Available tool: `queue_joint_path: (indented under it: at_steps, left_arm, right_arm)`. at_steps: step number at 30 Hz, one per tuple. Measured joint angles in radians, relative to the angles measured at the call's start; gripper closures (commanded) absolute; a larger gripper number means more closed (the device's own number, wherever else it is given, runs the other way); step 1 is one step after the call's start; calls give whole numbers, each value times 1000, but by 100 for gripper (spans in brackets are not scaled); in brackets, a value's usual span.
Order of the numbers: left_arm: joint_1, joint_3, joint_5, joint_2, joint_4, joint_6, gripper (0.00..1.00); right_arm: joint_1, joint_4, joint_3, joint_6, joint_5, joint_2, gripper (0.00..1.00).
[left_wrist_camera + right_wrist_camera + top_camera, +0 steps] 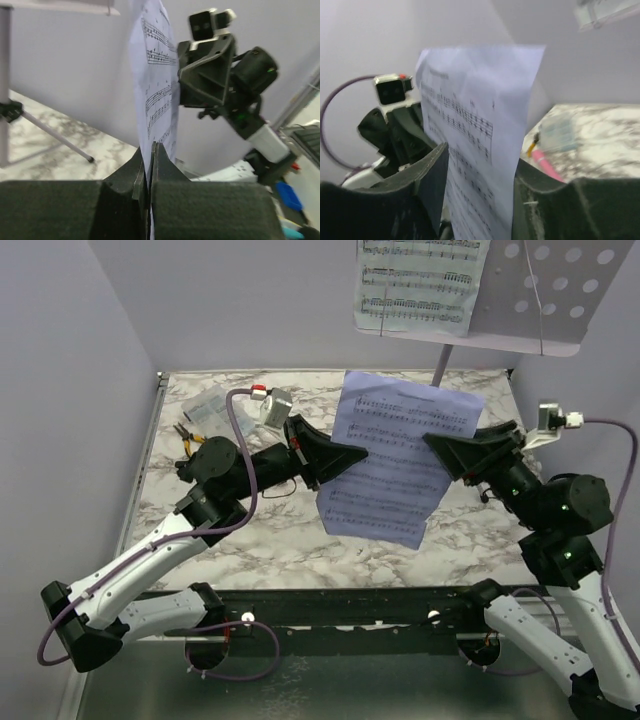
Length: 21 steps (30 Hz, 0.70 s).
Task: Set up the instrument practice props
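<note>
A printed sheet-music page (400,455) hangs in the air over the table, and my left gripper (360,452) is shut on its left edge. In the left wrist view the page (155,75) rises from between the closed fingers of the left gripper (151,147). My right gripper (432,442) is at the page's right edge, jaws apart. In the right wrist view the page (480,115) passes loosely through the gap of the right gripper (480,160). Another page (420,285) rests on the lavender music-stand desk (545,300) at the back right. A slim pink object (545,164) lies on the table.
Orange-handled pliers (188,437) and a clear plastic box (215,410) lie at the table's back left. The stand's thin pole (441,365) rises behind the held page, and a tripod leg (55,135) slants across the marble top. Grey walls close in the left and back.
</note>
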Motion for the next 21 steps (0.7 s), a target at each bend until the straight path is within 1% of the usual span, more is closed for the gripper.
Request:
queue_joint_path:
  at_steps: [3, 4, 5, 7, 10, 13, 16, 19, 21]
  left_arm:
    - [0, 71, -35, 53, -16, 117, 100]
    - [0, 117, -35, 88, -20, 177, 100]
    - [2, 135, -35, 103, -20, 196, 100]
    - [7, 220, -23, 163, -30, 279, 100]
    - [31, 333, 9, 243, -32, 338, 100]
    - [55, 442, 31, 317, -31, 389, 100]
    - [63, 550, 42, 391, -47, 423, 100]
    - [63, 671, 61, 473, -61, 445, 100]
    - [63, 743, 68, 523, -74, 455, 100]
  right_arm:
    - [1, -138, 182, -152, 167, 62, 40]
    - [1, -168, 229, -197, 228, 78, 38]
    - [1, -190, 280, -253, 294, 97, 37]
    - [1, -211, 353, -372, 420, 125, 37]
    - [1, -211, 431, -552, 594, 168, 36]
    - [1, -196, 502, -711, 716, 235, 35]
    - [1, -172, 595, -854, 820, 342, 34]
    - [1, -164, 700, -960, 885, 452, 34]
    - [1, -143, 718, -1027, 912, 502, 35]
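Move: The left hand pinches the purple sheet's left edge; the stand's desk, where it is headed, has its middle about 25 cm ahead, 20 to the right and 10 up. The white sheet already on that desk lies some 10 cm left of the desk's middle. From the part-open right hand, the purple sheet's middle is about 4 cm to the left, 3 back and 2 below; the desk's middle is about 22 ahead, 9 right and 10 up. Both hands rise some 12 cm, forward-right towards the stand; left keeps the sheet, right opens free, turning clockwise. ##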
